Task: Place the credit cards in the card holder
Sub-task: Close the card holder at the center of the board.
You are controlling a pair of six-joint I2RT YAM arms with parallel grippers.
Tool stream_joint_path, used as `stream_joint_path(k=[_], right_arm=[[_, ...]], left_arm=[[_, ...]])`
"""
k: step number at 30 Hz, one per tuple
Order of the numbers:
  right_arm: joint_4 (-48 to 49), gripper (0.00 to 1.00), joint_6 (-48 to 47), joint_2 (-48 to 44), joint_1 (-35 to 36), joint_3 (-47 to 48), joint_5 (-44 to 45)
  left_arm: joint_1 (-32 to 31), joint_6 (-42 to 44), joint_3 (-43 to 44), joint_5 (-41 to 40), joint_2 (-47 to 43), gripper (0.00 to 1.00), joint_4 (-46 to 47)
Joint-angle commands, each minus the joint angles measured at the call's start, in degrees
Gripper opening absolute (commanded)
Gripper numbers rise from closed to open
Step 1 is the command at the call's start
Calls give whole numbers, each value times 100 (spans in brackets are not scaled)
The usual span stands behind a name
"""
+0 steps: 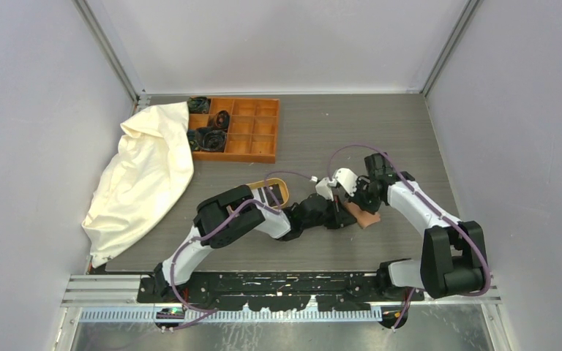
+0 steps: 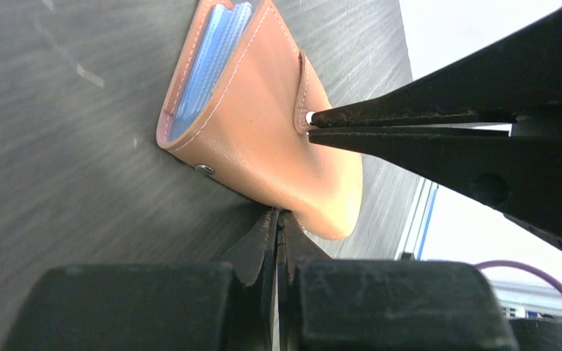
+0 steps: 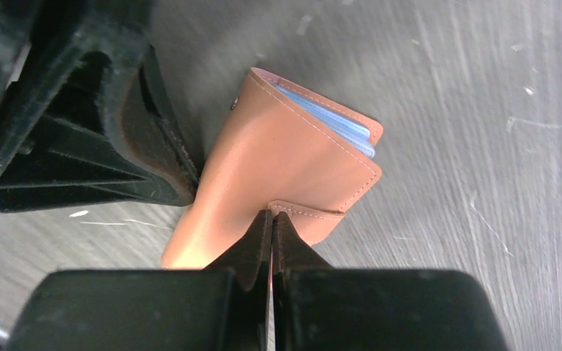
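Note:
The reddish-brown leather card holder [image 1: 366, 218] lies folded on the table between my two grippers. Pale blue edges of credit cards [image 3: 331, 118] show inside its open side, also seen in the left wrist view [image 2: 212, 69]. My right gripper [image 3: 271, 215] is shut, its tips pinching the edge of the holder's snap tab [image 3: 315, 219]. From the other side, my left gripper [image 2: 276, 213] is shut with nothing between its fingers, and its tips press against the lower edge of the card holder [image 2: 263, 139]. No loose card shows on the table.
An orange compartment box [image 1: 252, 139] with dark items stands at the back left. A cream cloth [image 1: 143, 175] lies heaped along the left side. An oval wooden tray [image 1: 278, 191] is partly hidden behind my left arm.

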Motion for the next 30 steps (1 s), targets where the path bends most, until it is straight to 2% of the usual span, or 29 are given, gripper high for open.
stream_joint_path(k=[1, 8, 16, 23, 30], right_arm=[[237, 0, 344, -75, -333, -272, -512], [461, 0, 415, 17, -1336, -368, -886], [189, 0, 83, 359, -2176, -459, -1483], [329, 0, 84, 455, -2351, -669, -1365], [220, 1, 71, 462, -2434, -733, -1038]], left_arm=[[194, 273, 668, -263, 312, 0, -415], [240, 464, 1481, 37, 550, 0, -955], [234, 583, 1689, 193, 576, 0, -1082], [233, 768, 1430, 228, 259, 0, -988], [238, 1172, 715, 203, -666, 1, -883]])
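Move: The card holder, already folded, lies under the right hand's nearly shut fingertips, its middle about 1 cm to their left and level with them ahead, 1 cm below. From the left hand's closed tips, which touch the folded edge, its middle is some 3 cm forward, 3 cm right and 1 cm down. The yellow tray stands about 30 cm left of the left hand and 10 cm farther out. The card holder's strap stays under the right fingertips as that hand goes about 5 cm right and a little forward, turning some 20 degrees clockwise, tilting its left side up and dragging the holder along. The left hand, shut, follows from the folded edge some 4.5 cm forward-right, halts, then starts back left, its touch ended. ##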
